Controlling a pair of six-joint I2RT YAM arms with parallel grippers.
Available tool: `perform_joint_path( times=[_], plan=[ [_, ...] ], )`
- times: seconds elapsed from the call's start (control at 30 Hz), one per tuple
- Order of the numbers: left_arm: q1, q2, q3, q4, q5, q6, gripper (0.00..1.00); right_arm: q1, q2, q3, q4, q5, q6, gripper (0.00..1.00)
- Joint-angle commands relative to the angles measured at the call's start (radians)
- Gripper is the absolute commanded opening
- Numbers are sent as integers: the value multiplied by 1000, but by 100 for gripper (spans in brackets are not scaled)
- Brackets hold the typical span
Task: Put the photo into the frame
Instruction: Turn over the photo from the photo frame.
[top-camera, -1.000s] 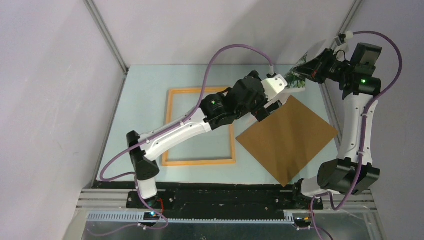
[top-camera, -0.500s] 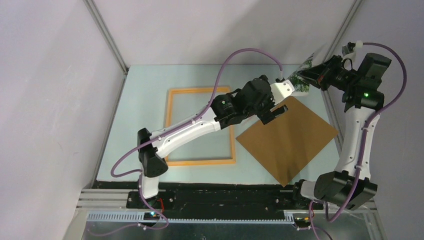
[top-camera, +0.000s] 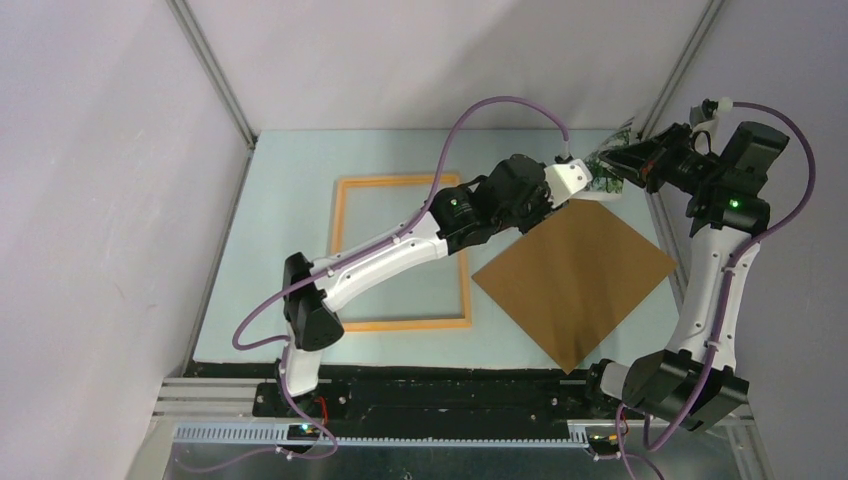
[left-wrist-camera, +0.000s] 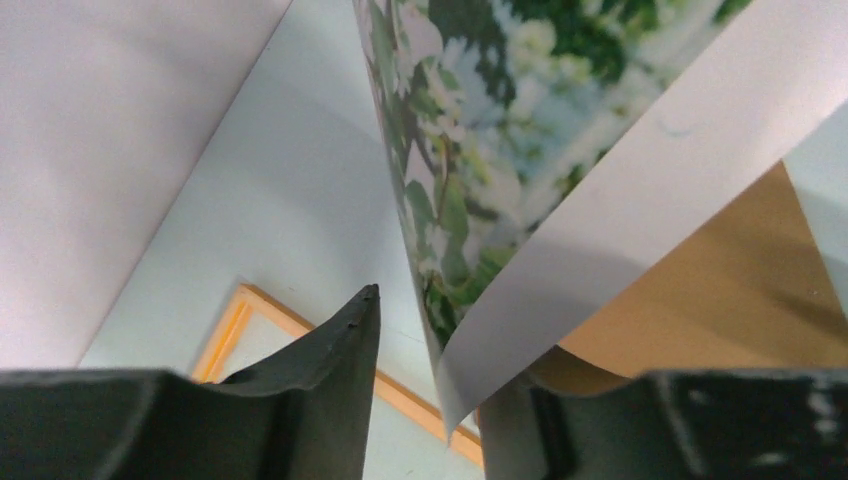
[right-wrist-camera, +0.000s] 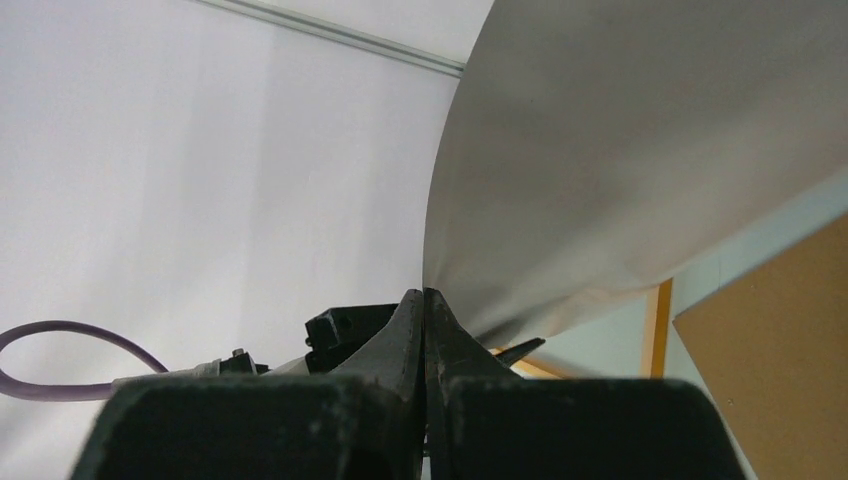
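Observation:
The photo hangs in the air at the far right, green print facing left. My right gripper is shut on its edge; in the right wrist view the grey back of the photo rises from the pinched fingertips of the gripper. My left gripper reaches up to the photo's lower corner. In the left wrist view that corner of the photo hangs between the fingers of the gripper, with a gap still showing at the left finger. The light-orange frame lies flat on the table.
A brown backing board lies turned like a diamond to the right of the frame, under the left gripper. The enclosure's walls and metal posts stand close behind the right arm. The left arm stretches across the frame's upper right corner.
The left arm has reached further right to the photo, and its jaws have narrowed around the photo's corner. The right gripper has shifted slightly right with the photo.

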Motion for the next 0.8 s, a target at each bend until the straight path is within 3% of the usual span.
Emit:
perform_joint_path(
  times=[0.0,0.2,0.37,0.43,0.53,0.63,0.67,0.73,0.77],
  plan=[
    [6,-7,54,38,33,11,35,-7,-27,-11,53,-34,21,0],
    [6,6,65,38,52,8,1,-8,-36,-31,65,-42,29,0],
    [8,-22,47,30,88,-22,0,-13,-37,-39,78,-59,30,3],
    [11,-47,27,25,108,-46,0,-19,-40,-40,74,-61,22,16],
    [15,-92,0,13,135,-86,0,-29,-54,-41,59,-55,0,48],
    [18,-126,-22,0,144,-111,0,-37,-72,-41,48,-53,-14,71],
    [20,-144,-24,-7,149,-125,0,-44,-75,-41,46,-54,-18,84],
    [27,-168,-26,-17,156,-146,0,-60,-88,-41,47,-64,-20,97],
    [31,-177,-25,-23,158,-158,0,-75,-96,-39,49,-69,-20,98]
  ],
)
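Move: The photo's free corner is right at the left fingertips, already between the half-open pads; the right hand, still pinching the photo elsewhere, has that corner about 9 cm to its left, 2 cm back and 10 cm lower. From the left hand, the brown board lies on the table some 29 cm below, about 7 cm back and 7 cm right; the frame's middle is some 28 cm left, level fore and aft, and equally low. The left fingers pinch the photo's corner, then ease back about 2 cm, while the right fingers open wide. ##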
